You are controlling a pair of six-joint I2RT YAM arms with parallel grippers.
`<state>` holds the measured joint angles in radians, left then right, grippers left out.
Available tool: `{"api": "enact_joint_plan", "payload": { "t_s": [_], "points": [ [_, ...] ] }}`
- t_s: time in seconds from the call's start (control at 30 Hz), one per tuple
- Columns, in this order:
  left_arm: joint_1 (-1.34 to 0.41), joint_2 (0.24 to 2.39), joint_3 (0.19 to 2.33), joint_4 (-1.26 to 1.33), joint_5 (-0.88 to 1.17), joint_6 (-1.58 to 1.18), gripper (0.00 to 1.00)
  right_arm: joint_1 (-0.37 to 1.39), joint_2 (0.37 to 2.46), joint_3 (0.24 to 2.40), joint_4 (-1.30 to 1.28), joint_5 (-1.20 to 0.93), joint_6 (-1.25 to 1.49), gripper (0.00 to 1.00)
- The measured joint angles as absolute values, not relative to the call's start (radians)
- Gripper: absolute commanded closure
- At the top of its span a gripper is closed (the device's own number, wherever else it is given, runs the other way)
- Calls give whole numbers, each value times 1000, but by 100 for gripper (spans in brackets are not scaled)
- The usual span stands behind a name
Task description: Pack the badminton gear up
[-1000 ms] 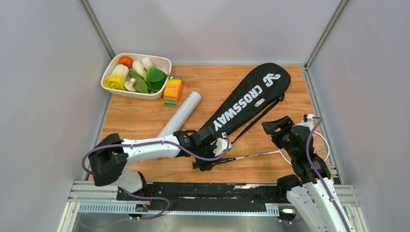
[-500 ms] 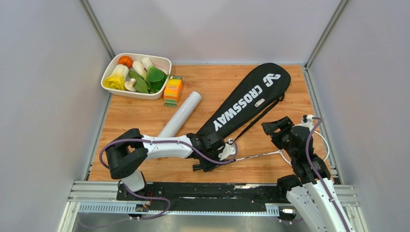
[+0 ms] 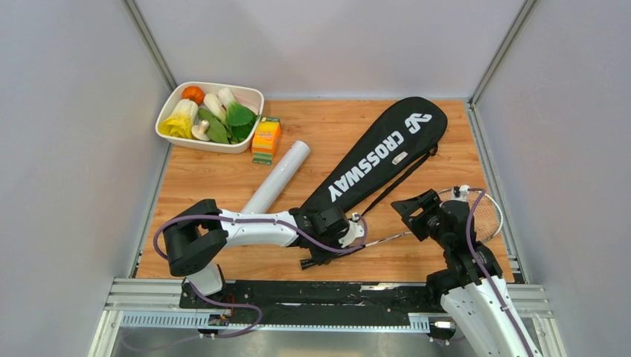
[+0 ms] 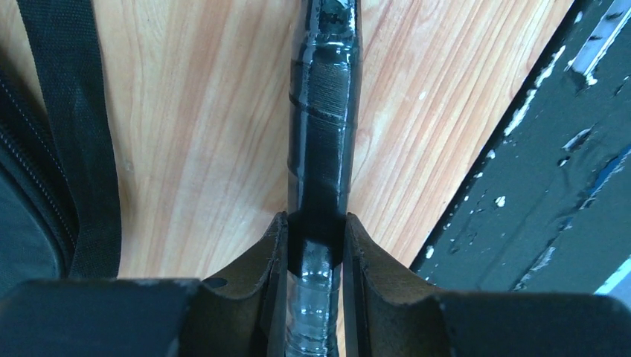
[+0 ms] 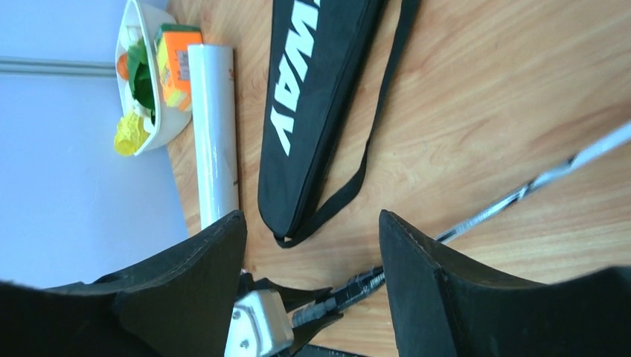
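A racket lies along the table's near side, with its strung head (image 3: 476, 212) at the right and its thin shaft (image 3: 387, 238) running left. My left gripper (image 3: 324, 251) is shut on its black handle (image 4: 324, 111), seen between the fingers in the left wrist view (image 4: 316, 238). My right gripper (image 3: 415, 210) is open and empty, above the shaft near the head; it also shows in the right wrist view (image 5: 312, 245). The black CROSSWAY bag (image 3: 379, 156) lies diagonally at centre. The long white tube (image 3: 279, 177) lies to its left.
A white dish of toy vegetables (image 3: 210, 115) stands at the back left, with a small orange-and-green box (image 3: 266, 139) beside it. The bag's strap (image 3: 398, 182) trails toward the racket shaft. A black rail (image 3: 335, 294) runs along the near edge. Walls close both sides.
My left gripper came down and shut on the handle. My right gripper swung left toward the shaft, and the racket head now shows more fully, shifted slightly back and left.
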<state>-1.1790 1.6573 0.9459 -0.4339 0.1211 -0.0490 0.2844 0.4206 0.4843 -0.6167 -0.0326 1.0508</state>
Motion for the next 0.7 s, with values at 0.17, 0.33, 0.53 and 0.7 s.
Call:
{"api": "enact_joint_plan", "payload": {
  "t_s": [0.17,0.33,0.53,0.7],
  "points": [
    [-1182,1633,948,-416,127,-158,100,284,413,402,-615,-112,1099,31],
    [-1182,1628,989,-384,150,-251,100,284,388,292,-590,-195,1127,30],
    [-1181,1628,1015,-318,205,-337,100,284,302,152,-491,-284,1154,30],
    [-1175,1627,1015,-275,242,-405,100,284,205,118,-423,-309,1178,30]
  ]
}}
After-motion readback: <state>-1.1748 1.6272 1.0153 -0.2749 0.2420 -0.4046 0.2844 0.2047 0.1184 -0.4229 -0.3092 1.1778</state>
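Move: My left hand already grips the racket's handle. The handle's shaft end, which my open right hand goes for, lies about 4 cm back, 9 cm left and 14 cm below it, and some 12 cm right and 4 cm ahead of my left hand. My right gripper is roughly 8 cm ahead, 21 cm right and 14 cm above my left. From the right hand, the racket head sits about 28 cm right and 7 cm ahead, the black bag's middle 32 cm ahead and 2 cm left. I raise the racket to meet my right hand: my left hand keeps its grip and carries the handle about 7 cm right and 5.5 cm up, swinging the head end forward and tilting it upward. My right hand, fingers staying wide, dips about 8 cm while shifting left and back, then rises slightly to bring its fingertips around the handle's shaft end without closing. ##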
